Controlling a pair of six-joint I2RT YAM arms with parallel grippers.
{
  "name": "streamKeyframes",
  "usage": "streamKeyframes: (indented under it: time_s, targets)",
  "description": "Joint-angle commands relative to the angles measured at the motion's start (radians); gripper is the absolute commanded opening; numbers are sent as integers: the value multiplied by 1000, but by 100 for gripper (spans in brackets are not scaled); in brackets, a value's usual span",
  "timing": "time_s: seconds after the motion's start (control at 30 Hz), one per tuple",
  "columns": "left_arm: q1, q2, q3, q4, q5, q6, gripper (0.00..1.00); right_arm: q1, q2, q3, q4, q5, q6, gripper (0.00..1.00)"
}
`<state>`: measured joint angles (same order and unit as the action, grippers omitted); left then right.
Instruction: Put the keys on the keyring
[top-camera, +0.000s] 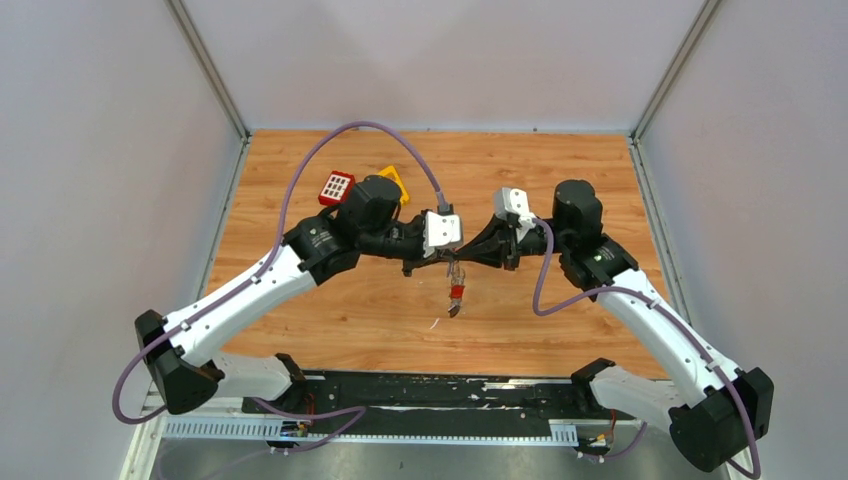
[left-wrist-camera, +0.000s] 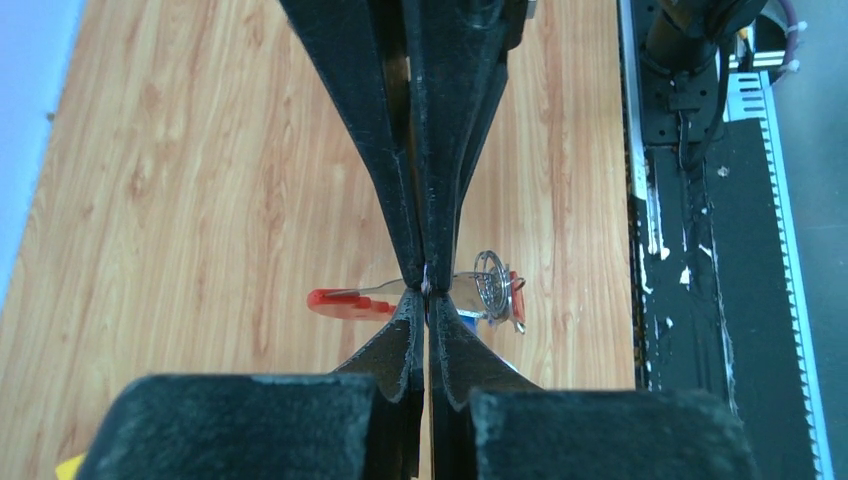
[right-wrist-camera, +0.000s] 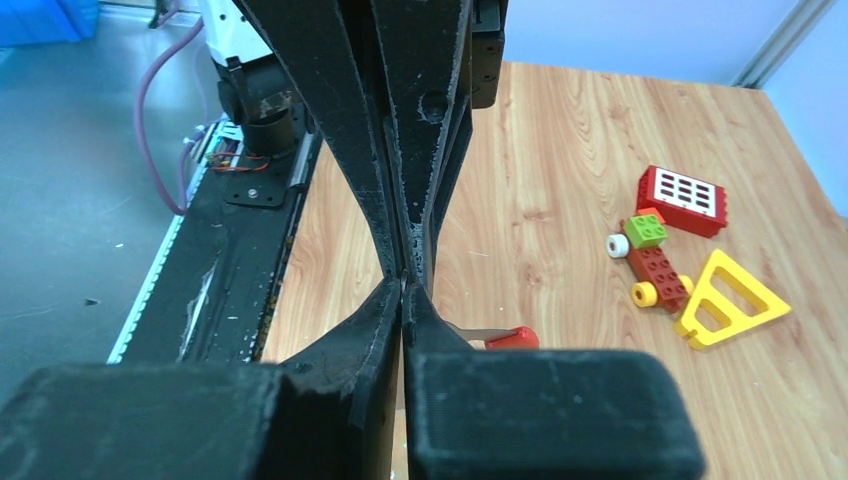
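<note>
Both grippers meet tip to tip above the middle of the table. My left gripper (left-wrist-camera: 428, 298) is shut, and so is my right gripper (right-wrist-camera: 404, 290), which comes in from the top of the left wrist view. They pinch the same thin silver strip. It runs from a red-headed key (left-wrist-camera: 345, 302) on one side to the coiled wire keyring (left-wrist-camera: 490, 280) on the other. A red piece and a bit of blue hang by the ring. From above, the bunch (top-camera: 456, 292) dangles below the joined tips. The right wrist view shows the red key head (right-wrist-camera: 512, 338) beside my right finger.
Toy pieces lie at the far left of the table: a red block with white buttons (right-wrist-camera: 684, 198), a yellow triangular frame (right-wrist-camera: 730, 300), a green block (right-wrist-camera: 646, 230) and a red brick on wheels (right-wrist-camera: 655, 268). A black rail (top-camera: 430, 392) runs along the near edge.
</note>
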<state>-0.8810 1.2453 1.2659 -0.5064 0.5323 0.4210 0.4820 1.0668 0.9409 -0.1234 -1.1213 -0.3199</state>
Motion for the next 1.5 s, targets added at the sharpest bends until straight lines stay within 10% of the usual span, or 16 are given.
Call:
streamKeyframes:
  time_s: [0.0,1.47]
  targets:
    - [-6,51,140,-180,-25,-17,0,-5,-27,-17,42,95,-44,6]
    - [-5,88,292,-374,-131,-78,0,-3,-82,30,-43,182,-14,60]
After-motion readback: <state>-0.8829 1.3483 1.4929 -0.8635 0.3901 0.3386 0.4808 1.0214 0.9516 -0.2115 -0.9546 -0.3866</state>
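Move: Right where both sets of shut fingertips meet, in mid-air, is the small metal ring, about 0 cm from either hand point. Under it hangs the grey keyring with its red grip, its middle some 2 cm ahead of the left hand, 0 cm sideways and about 4 cm below. The bunch of keys dangles roughly 3 cm back of the left hand, 0 cm sideways and 6 cm below. Opening to a little over half, the right hand lets go of the small ring and eases about 2 cm forward and 1 cm to the right, turning slightly clockwise. The left hand stays shut on the ring and draws it some 2.5 cm left, away from the right fingers, dipping over 1 cm before starting back up, while the wrist tilts and turns nearly 20 degrees. ##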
